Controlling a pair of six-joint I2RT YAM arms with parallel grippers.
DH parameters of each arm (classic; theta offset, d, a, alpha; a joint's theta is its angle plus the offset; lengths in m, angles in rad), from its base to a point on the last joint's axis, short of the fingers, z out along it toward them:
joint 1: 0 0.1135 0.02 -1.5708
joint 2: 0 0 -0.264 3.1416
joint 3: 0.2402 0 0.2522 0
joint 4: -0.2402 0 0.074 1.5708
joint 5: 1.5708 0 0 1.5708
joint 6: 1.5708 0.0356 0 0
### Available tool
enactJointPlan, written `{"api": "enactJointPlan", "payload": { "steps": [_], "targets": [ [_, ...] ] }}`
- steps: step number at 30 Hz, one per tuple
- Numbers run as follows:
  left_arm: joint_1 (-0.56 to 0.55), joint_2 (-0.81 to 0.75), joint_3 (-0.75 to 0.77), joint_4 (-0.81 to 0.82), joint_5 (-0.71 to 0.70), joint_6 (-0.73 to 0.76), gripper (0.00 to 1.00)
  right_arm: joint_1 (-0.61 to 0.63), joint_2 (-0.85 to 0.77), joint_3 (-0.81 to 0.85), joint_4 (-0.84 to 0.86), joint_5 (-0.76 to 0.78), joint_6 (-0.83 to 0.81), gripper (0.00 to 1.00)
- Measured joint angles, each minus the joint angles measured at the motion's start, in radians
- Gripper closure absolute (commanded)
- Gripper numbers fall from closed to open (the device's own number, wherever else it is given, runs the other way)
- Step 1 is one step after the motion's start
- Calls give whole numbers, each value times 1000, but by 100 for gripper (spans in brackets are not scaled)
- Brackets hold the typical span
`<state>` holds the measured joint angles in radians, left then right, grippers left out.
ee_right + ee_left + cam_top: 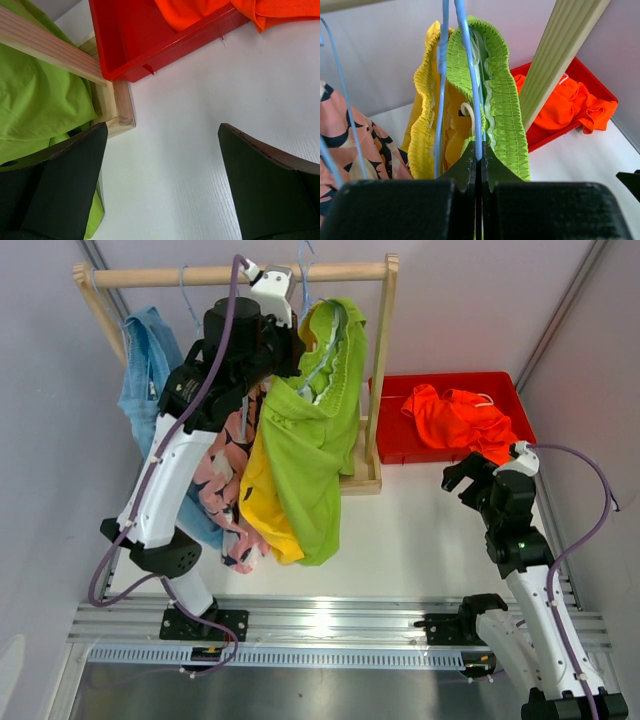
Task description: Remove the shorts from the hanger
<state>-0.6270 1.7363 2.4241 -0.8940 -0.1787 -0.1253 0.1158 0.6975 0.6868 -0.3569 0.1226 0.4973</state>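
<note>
Lime green shorts [320,430] [505,100] hang from a light-blue wire hanger [470,85] on the wooden rack. My left gripper [298,338] [479,156] is up by the rod, shut on that hanger's wire near the green waistband. Beside them hang yellow shorts [262,502] [425,115], pink shorts with a navy print [225,490] [345,145] and light blue shorts [148,370]. Orange shorts [455,420] [565,107] [200,10] lie in the red bin. My right gripper [462,475] [162,145] hovers open over the white table, holding nothing.
The red bin [400,445] [125,45] stands at the back right, against the rack's right post [378,370] [560,55]. The rack's wooden foot [117,107] lies close to my right gripper's left finger. Grey walls close in on both sides.
</note>
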Motion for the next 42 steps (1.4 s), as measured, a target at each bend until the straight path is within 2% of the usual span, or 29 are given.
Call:
{"api": "enactJointPlan", "payload": {
  "steps": [8, 12, 13, 16, 18, 22, 25, 29, 34, 39, 42],
  "targets": [
    [0, -115, -10, -66, 60, 16, 100, 0, -16, 30, 1, -9, 0, 0],
    [0, -246, -136, -73, 108, 20, 100, 0, -24, 66, -5, -27, 0, 1],
    [0, -302, -211, -60, 119, 19, 100, 0, -29, 76, -5, -47, -3, 1],
    [0, -473, -426, -55, 174, 18, 100, 2, -50, 94, 19, -171, -21, 1],
    [0, -566, -520, -79, 219, 19, 100, 11, -62, 106, 50, -274, -33, 1],
    [0, -660, -542, -153, 330, 20, 100, 45, -40, 179, 109, -442, -39, 1],
    [0, -689, -513, -171, 402, 12, 100, 103, 3, 258, 161, -498, -39, 1],
    [0, -714, -496, -167, 494, -6, 100, 267, 71, 331, 194, -467, -68, 1],
    [0, -721, -488, -165, 551, -27, 100, 457, 169, 378, 199, -350, -127, 0],
    [0, -719, -486, -164, 584, -42, 100, 512, 243, 379, 220, -256, -152, 1],
    [0, -724, -486, -164, 600, -50, 100, 518, 267, 379, 248, -209, -159, 9]
  ]
}}
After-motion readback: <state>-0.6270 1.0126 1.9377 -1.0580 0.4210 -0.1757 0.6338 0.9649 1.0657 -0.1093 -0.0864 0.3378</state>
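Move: The left hand already grips the green shorts' hanger, lifted at the rod; the shorts' middle hangs about 20 cm below it, 3 cm ahead and 3 cm right. The yellow shorts hang roughly 6 cm left of the green ones and 2 cm farther out. From the empty right hand the green shorts lie some 29 cm left, 12 cm ahead and 5 cm higher; the rack's right post is 15 cm left, 16 cm ahead, about level, and the red box 25 cm ahead, 8 cm right, 18 cm lower. Backward from the rod, about 26 cm and slightly left, the left hand draws the held hanger with the green shorts, rising a little, dipping, then levelling out as it turns some 35 degrees clockwise. The right hand swings left about 20 cm and up past 15 cm, turning counter-clockwise and tipping its fingers up, then eases forward and slightly down, open, to the right end of the shorts' waistband; contact there can't be told. ##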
